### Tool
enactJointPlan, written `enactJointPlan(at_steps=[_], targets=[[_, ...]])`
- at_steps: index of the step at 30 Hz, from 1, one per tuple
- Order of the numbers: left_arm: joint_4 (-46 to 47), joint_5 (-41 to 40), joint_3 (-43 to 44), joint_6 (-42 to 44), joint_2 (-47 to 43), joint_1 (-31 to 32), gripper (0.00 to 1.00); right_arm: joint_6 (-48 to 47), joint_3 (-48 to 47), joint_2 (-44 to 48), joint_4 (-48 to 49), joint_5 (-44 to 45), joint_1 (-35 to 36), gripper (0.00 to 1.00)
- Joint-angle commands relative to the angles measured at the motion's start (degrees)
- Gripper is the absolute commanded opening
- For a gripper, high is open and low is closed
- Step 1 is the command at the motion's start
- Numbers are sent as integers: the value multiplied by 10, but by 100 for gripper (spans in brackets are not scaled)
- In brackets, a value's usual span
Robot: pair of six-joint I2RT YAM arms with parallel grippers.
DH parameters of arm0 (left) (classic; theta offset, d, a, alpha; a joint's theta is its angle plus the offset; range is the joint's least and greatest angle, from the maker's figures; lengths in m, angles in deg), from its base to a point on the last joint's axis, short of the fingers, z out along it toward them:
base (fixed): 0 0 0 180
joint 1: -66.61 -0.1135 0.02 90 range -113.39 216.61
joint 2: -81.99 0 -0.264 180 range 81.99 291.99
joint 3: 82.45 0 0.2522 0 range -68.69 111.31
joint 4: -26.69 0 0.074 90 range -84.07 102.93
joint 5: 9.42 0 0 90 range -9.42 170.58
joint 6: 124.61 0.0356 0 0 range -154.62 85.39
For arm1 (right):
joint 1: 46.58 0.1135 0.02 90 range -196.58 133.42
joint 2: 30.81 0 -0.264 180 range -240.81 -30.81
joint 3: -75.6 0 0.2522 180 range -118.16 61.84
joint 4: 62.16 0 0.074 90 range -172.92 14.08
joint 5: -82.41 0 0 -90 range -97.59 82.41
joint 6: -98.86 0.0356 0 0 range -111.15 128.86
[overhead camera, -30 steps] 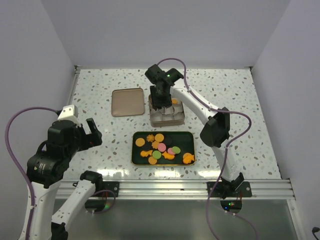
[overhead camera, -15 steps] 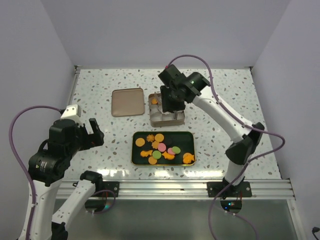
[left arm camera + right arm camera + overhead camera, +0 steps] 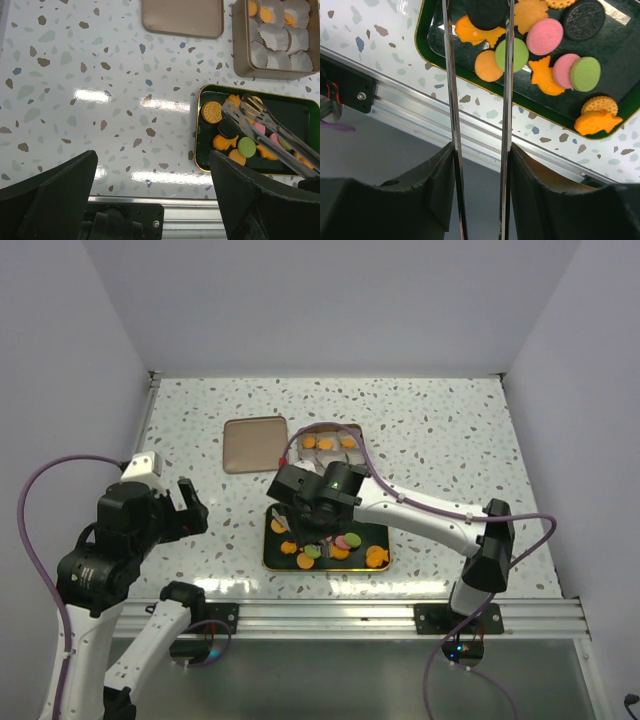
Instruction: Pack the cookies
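The cookies (image 3: 322, 543) lie mixed on a dark green tray (image 3: 376, 511): orange rounds and fish shapes, pink and green rounds, and dark ones. Three orange cookies (image 3: 327, 443) sit in white paper cups inside a gold tin (image 3: 357, 478). My right gripper (image 3: 300, 516) (image 3: 481, 146) is shut on metal tongs (image 3: 507, 75) (image 3: 260, 127). The tong blades stand apart over the tray's left end, with a black cookie (image 3: 486, 12) lying between them. Left of the tray, my left gripper (image 3: 185, 502) (image 3: 153, 160) hangs open and empty above the table.
The tin's flat lid (image 3: 254, 444) (image 3: 182, 17) lies on the speckled table left of the tin. Several empty paper cups (image 3: 287, 45) fill the tin's nearer rows. An aluminium rail (image 3: 330, 615) runs along the near table edge.
My right arm has swung back from over the tin to the tray's left end, carrying the tongs. Orange cookies now show in the tin's far row. The left arm has hardly moved.
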Motion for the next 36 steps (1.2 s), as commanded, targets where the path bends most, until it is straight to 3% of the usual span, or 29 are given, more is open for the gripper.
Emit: enactJointPlan(at_steps=[1,36], targets=[[24,6,-1,10,-7,3,100,22,-21,-19,22,9,13,47],[14,-12,5,4,-28,3,100,-19,-78,-139,-18,4,30,51]])
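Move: The round yellow cookie near the tray's left edge lies about 11 cm ahead of the right hand, 8 cm to its left and some 17 cm below. On the tray with it, the black cookie is about 8 cm ahead of that hand and 5 left, the orange flower cookie 13 ahead and 4 left, the orange fish 5 ahead and 6 left. From the left hand the round yellow cookie is roughly 10 cm ahead, 15 right and 24 below. The round yellow cookie at the tray's left is approached from above with the tongs, still gripped in the right hand. The hand sinks about 6 cm and drifts some 2.5 cm left, with a brief halt midway, while the wrist tilts roughly 10 degrees to point the fingers straighter down. After the halt the fingers ease slightly apart and the tong legs spread; contact with the cookie can't be seen. ##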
